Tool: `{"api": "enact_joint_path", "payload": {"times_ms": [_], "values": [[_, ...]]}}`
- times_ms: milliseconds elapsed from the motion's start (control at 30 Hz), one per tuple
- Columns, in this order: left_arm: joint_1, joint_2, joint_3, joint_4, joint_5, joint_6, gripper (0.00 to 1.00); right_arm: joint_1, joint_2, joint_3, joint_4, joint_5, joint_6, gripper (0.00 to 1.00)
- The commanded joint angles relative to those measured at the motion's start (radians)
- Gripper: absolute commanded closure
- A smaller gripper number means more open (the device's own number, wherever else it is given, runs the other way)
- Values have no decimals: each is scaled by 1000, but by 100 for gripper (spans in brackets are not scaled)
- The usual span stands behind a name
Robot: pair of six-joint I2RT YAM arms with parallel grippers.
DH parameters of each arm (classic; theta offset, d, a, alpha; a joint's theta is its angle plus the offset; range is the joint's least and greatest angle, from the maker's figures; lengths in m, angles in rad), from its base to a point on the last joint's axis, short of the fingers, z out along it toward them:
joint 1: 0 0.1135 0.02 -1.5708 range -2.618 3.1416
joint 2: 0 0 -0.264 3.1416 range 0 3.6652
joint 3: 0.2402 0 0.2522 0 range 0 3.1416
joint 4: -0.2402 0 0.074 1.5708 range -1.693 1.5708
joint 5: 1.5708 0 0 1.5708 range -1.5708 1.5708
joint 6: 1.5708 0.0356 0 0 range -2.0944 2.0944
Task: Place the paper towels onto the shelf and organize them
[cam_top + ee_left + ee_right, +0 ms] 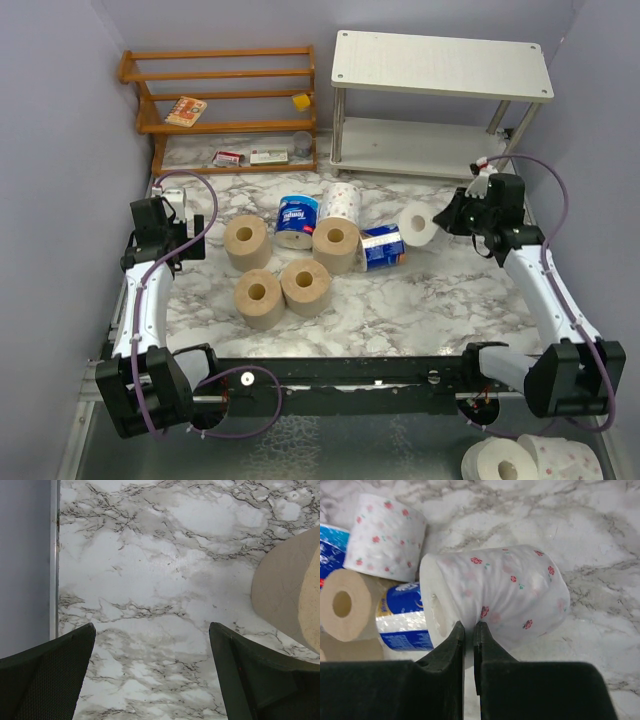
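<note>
My right gripper (469,626) is shut, pinching the outer paper of a white dotted toilet paper roll (510,595) that hangs on its side by the table's right (418,223). The roll is lifted off the marble. Beside it lie a blue-and-white roll (382,247) and a second dotted roll (342,201). Another blue roll (297,220) and several tan rolls (306,286) stand mid-table. The white two-tier shelf (443,62) at the back right holds no rolls. My left gripper (152,630) hangs open over bare marble, with a tan roll (290,595) to its right.
An orange-brown wooden rack (225,105) with small items stands at the back left. The purple wall (25,565) runs close along the left gripper's left side. Two more rolls (525,460) lie below the table's front right corner.
</note>
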Motion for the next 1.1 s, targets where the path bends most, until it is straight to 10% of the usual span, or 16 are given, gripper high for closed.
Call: {"api": "enact_joint_path", "payload": {"times_ms": [0,333,600,1067], "values": [[6,14,6,5,-32,-4,1,-6,-165,-94,346,73,189,99],[7,43,10,1,-58,-5,1,-6,-244,-155,463,-210,249,99],[6,49,10,1,-64,-1,1,-65,-145,-184,717,-194,668,99],[7,66,16,-3,-67,0,1,-134,239,177,761,-126,680,99]]}}
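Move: The right hand already holds the flowered paper towels by their loose wrapping, the roll hanging just to its left. The white shelf is straight ahead: the middle of its upper board is about 23 cm out and 17 cm higher, the lower board equally far out and 11 cm below. The blue roll lies level with this hand, 10 cm left and 10 cm below; the standing flowered roll is 9 cm ahead, 19 cm left. From the left hand the upper board lies some 26 cm ahead, 44 cm right. The right hand lifts the pinched flowered roll away from beside the blue roll, going up about 7 cm with a slight drift left, then swings forward some 11 cm towards the front of the white shelf, drifting back right and still climbing another 5 cm. On the way the wrist rolls so that the hand's left side comes up, its fingers tip up to point less steeply down and it turns a little clockwise, some 40 degrees in all, while the fingers stay shut on the wrapping. ##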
